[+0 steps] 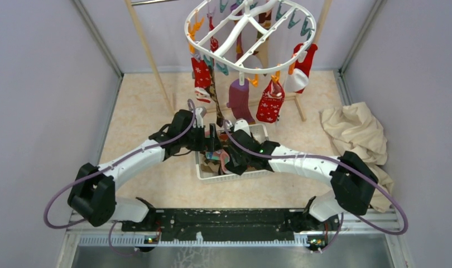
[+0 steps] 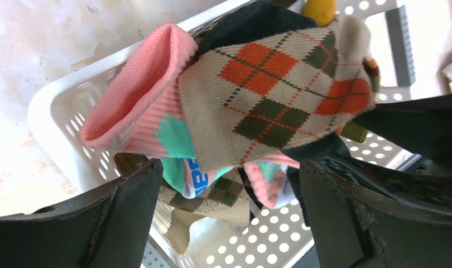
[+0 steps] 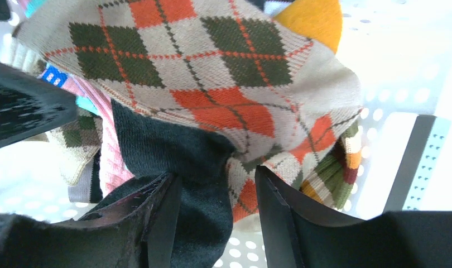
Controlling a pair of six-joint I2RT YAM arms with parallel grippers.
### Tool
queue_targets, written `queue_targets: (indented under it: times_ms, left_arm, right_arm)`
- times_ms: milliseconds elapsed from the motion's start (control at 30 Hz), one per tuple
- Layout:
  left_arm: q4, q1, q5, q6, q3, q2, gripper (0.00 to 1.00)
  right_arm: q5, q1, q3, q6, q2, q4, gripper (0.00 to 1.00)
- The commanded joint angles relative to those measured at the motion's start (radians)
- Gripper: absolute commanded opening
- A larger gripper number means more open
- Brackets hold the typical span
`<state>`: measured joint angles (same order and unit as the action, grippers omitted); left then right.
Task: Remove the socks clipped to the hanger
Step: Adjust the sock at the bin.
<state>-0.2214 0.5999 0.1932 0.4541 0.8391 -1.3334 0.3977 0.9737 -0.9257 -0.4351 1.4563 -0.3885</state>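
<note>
The white oval hanger (image 1: 241,21) hangs at the back with socks clipped under it: a red one (image 1: 270,102), a purple one (image 1: 239,100), another red one (image 1: 201,72) and a red-and-white one (image 1: 303,64). Both grippers are low over the white basket (image 1: 204,170). My left gripper (image 1: 212,139) (image 2: 229,184) is open wide above a pink sock (image 2: 134,95) and an argyle sock (image 2: 268,95), gripping neither. My right gripper (image 1: 230,156) (image 3: 218,184) is partly closed, with a dark sock (image 3: 173,151) and an argyle sock (image 3: 212,72) bunched between its fingers.
The basket's perforated floor (image 2: 279,229) holds several loose socks. A wooden pole rack (image 1: 151,56) carries the hanger. A beige cloth (image 1: 355,131) lies crumpled at the right by the wall. Grey walls close in both sides.
</note>
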Motion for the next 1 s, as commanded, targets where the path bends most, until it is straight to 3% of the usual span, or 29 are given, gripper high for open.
queue_targets:
  times_ms: [0, 133, 400, 667, 967]
  left_arm:
    - [0.053, 0.001, -0.010, 0.008, -0.008, -0.069, 0.97]
    - [0.070, 0.002, -0.030, 0.018, -0.017, -0.126, 0.89]
    - [0.050, 0.003, -0.042, 0.033, -0.066, -0.115, 0.65]
    - [-0.022, 0.011, -0.053, 0.045, -0.133, -0.027, 0.63]
    - [-0.091, 0.021, -0.067, 0.044, -0.168, 0.052, 0.65]
  right_arm:
    - [0.036, -0.015, 0.018, -0.016, -0.068, 0.035, 0.52]
    - [0.022, -0.033, 0.037, -0.019, -0.073, 0.051, 0.52]
    - [-0.060, -0.071, 0.112, -0.031, -0.036, 0.130, 0.52]
    - [-0.101, -0.055, 0.182, -0.088, -0.066, 0.133, 0.52]
    - [-0.055, 0.082, 0.212, -0.237, -0.114, 0.050, 0.52]
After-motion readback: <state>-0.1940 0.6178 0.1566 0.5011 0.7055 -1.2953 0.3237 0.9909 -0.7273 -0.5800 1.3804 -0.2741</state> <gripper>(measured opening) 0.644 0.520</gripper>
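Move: The dark sock lies in the bin just under the right hand's half-open fingers, about 1 cm back, 2 cm left and 2 cm below them. The argyle sock is 5 cm ahead, 3 cm left and 3 cm below that hand; the striped sock is 3 cm ahead, 5 cm right and 5 cm below. From the left hand, the pink-and-teal sock is roughly 3 cm ahead, 1 cm left and 5 cm down, and the argyle sock 3 cm ahead and 5 cm right. The dark sock stays between the right fingers, kept half open, as that hand eases right about 2 cm, sinks nearly 4 cm, then draws back about 4 cm towards the near wall, tilting slightly. The left hand dips 3.5 cm onto the edge of the pink-and-teal sock, closing to about two-thirds open, then drags back and slightly left. ##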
